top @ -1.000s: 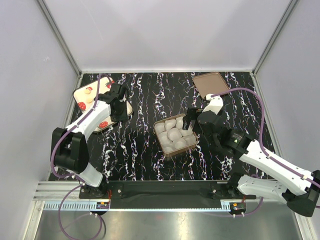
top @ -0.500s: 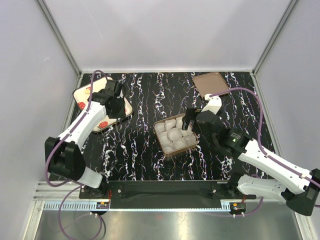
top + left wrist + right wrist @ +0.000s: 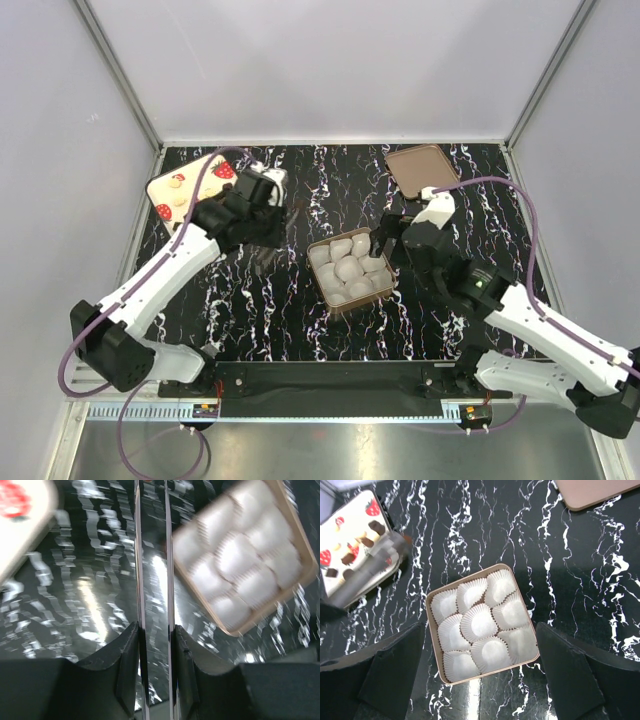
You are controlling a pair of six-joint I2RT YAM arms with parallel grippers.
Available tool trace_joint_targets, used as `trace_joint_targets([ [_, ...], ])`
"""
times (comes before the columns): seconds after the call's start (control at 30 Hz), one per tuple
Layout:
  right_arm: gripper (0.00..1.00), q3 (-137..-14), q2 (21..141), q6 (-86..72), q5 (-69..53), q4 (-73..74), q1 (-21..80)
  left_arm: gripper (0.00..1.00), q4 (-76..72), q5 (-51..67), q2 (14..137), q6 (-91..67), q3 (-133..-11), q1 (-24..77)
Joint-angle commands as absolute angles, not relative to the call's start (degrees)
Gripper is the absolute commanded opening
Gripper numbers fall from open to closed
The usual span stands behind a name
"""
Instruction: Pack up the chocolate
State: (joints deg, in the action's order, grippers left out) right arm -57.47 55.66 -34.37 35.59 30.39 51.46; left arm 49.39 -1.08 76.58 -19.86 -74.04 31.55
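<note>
The chocolate lies as small dark and cream pieces on a strawberry-print tray at the far left. My left gripper is shut on metal tweezers, just right of the tray. The tweezers are blurred, with a small brown bit at their tip. A square box of empty white paper cups sits mid-table. My right gripper hangs open above the box, holding nothing.
A flat brown lid lies at the far right of the black marbled table. Grey walls close in the table on three sides. In the left wrist view the box lies to the right of the tweezers.
My left arm has swung from over the tray to the right, toward the box, carrying the tweezers. The right arm has barely shifted and stays open.
</note>
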Motion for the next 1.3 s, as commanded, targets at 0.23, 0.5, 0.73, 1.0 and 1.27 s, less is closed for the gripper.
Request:
trace_joint_targets([
  [0.23, 1.0, -57.92, 49.4, -36.21, 41.48, 32.61, 50.89, 0.26, 42.19, 0.26, 78.92, -22.59, -76.9, 43.49],
  [0.5, 1.0, -58.36, 50.36, -36.21, 41.4, 31.91, 50.8, 0.26, 40.61, -2.37, 85.33, -22.76, -78.31, 48.6],
  [0.73, 1.0, -58.19, 50.71, -35.95, 41.57, 31.64, 50.8, 0.25, 39.03, -2.29, 88.94, -22.5, -79.36, 49.57],
  [1.0, 1.0, -58.01, 51.15, -35.51, 41.75, 31.2, 50.71, 0.26, 37.79, -1.5, 91.84, -22.85, -79.89, 50.27],
  [1.27, 1.0, -57.74, 51.42, -35.42, 41.57, 30.76, 50.54, 0.26, 37.09, -1.23, 93.25, -23.2, -79.89, 50.8],
])
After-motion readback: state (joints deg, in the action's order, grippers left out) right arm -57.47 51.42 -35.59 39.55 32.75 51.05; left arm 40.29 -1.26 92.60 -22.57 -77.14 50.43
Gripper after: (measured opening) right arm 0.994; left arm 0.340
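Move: To the left hand's right by roughly 19 cm, 2 cm nearer the base and some 18 cm below, sits the middle of the box of empty paper cups; that hand holds the tongs with a brown chocolate at their tips. The chocolate tray lies about 16 cm left of the hand and 12 cm farther out, the empty brown lid some 37 cm right and 21 cm out. From the right hand, the box is about 9 cm left, 1 cm ahead and 24 cm below. Swinging the tongs away from the tray to the box, the left hand goes about 13 cm right and drifts some 3 cm back, turning roughly 15 degrees clockwise; after a level start it sinks about 6 cm, slowing as the tips come over the far cups. Its fingers keep their hold on the tongs. The open, empty right hand shifts a couple of centimetres right and slightly up early on, then nearly stops. ##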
